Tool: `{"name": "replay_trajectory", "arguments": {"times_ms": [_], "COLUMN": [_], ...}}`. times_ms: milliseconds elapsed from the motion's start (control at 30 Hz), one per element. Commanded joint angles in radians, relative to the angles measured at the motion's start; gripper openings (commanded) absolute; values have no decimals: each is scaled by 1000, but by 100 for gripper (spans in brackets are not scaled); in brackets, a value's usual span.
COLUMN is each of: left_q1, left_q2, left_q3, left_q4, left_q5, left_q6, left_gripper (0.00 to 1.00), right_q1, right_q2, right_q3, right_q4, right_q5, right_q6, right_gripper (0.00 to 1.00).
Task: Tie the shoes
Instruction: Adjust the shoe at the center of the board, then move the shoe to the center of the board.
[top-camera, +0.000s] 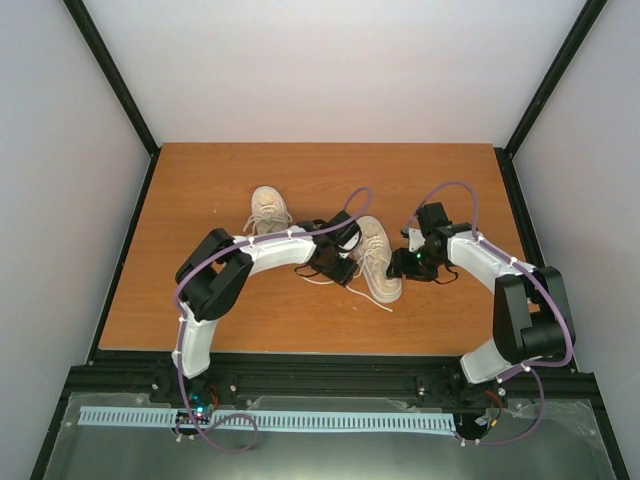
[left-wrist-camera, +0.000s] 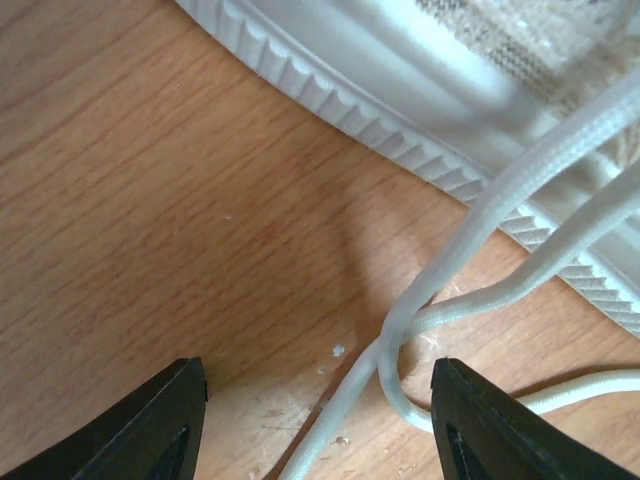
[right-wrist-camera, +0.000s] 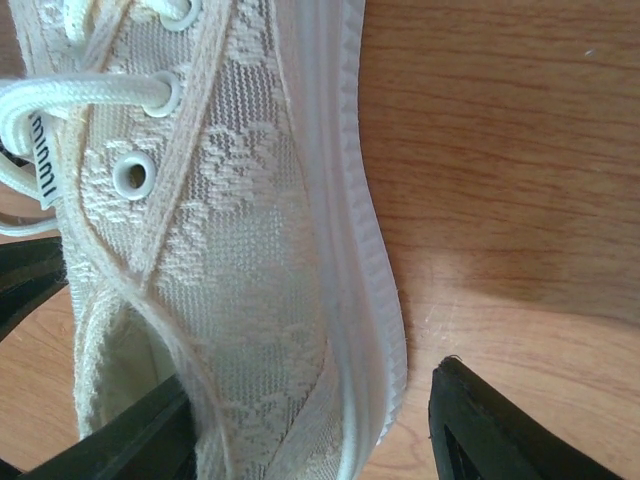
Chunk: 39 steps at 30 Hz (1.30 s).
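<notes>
Two cream shoes lie on the wooden table: one (top-camera: 268, 210) at back left, the other (top-camera: 380, 262) in the middle between both grippers. My left gripper (top-camera: 335, 262) is at this middle shoe's left side, low over the table. In the left wrist view the left gripper (left-wrist-camera: 320, 380) is open, and loose white laces (left-wrist-camera: 440, 270) cross on the wood between its fingers, untouched, below the ribbed sole (left-wrist-camera: 330, 95). My right gripper (right-wrist-camera: 310, 385) is open astride the shoe's side wall (right-wrist-camera: 250, 250). One finger (right-wrist-camera: 140, 430) is inside the opening. The other (right-wrist-camera: 500, 430) is outside, just clear of the sole.
Loose lace ends trail on the table (top-camera: 200, 180) in front of the middle shoe (top-camera: 320, 281). Laced eyelets (right-wrist-camera: 165, 92) show at the top of the right wrist view, with a black part (right-wrist-camera: 25, 280) at its left edge. Black rails border the table.
</notes>
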Motion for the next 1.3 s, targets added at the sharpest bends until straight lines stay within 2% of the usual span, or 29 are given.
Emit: {"name": "replay_trajectory", "arguments": {"times_ms": [0,67,233,400,467,500,600,700,833,933,1100,1200,1233,1267], "left_q1": [-15,-21,-56,-83,-84,-84,-68,-7,92,140,195,207,211,217], "left_q2": [23,39,60,52,46,35,-20,-109,-234,-282,-296,-303,-305,-305], "left_q3": [41,51,43,-13,-41,-56,-94,-125,-177,-196,-187,-174,-169,-162], "left_q4": [12,13,-4,-2,-2,0,5,7,37,20,-102,-146,-153,-156], "left_q5": [-6,6,-38,-94,-103,-107,-91,-2,269,495,707,768,770,772], "left_q6": [17,18,54,70,67,61,7,-70,-83,-58,6,11,-1,-17], "left_gripper": [65,64,48,14,3,1,1,1,1,1,1,1,1,1], "right_q1": [6,5,4,4,4,17,44,60,94,130,230,257,262,263], "right_q2": [-20,-15,-20,-24,-24,-24,-23,-24,-17,9,70,104,106,104], "right_q3": [-10,-7,-12,-21,-25,-25,-19,-19,-10,26,91,118,128,141], "right_q4": [14,11,11,12,14,14,5,8,21,12,9,16,14,5], "right_q5": [19,22,31,32,28,23,26,-1,-57,-100,-125,-135,-135,-131], "right_q6": [16,14,14,14,14,12,-4,-13,-20,-28,-49,-33,-29,-29], "right_gripper": [57,57,57,57,57,57,51,35,14,5,3,3,7,16]}}
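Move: The crossed pair of laces from the shoe at the center lies about 1 cm right of the left hand and just under its tips; that shoe's middle is some 9 cm right and 6 ahead of this hand, one loose lace end about 8 cm left and level. The right hand already straddles the shoe's right collar wall, which sits about 1 cm left and 1 lower; the other shoe is 25 cm left and 17 ahead of the left hand. The left hand eases about 1 cm right and down, shuts its open fingers on both crossed lace strands, then draws them up some 9 cm and back about 5 cm, with a little travel left, while its fingertips swing to point rightward and back towards the base. As that pull gets going, the right hand closes from half open, one finger inside the shoe's opening and one outside, pinches the right collar wall and drags the shoe low along the board about 8 cm left and 3 cm back, turning some 15 degrees counter-clockwise. ##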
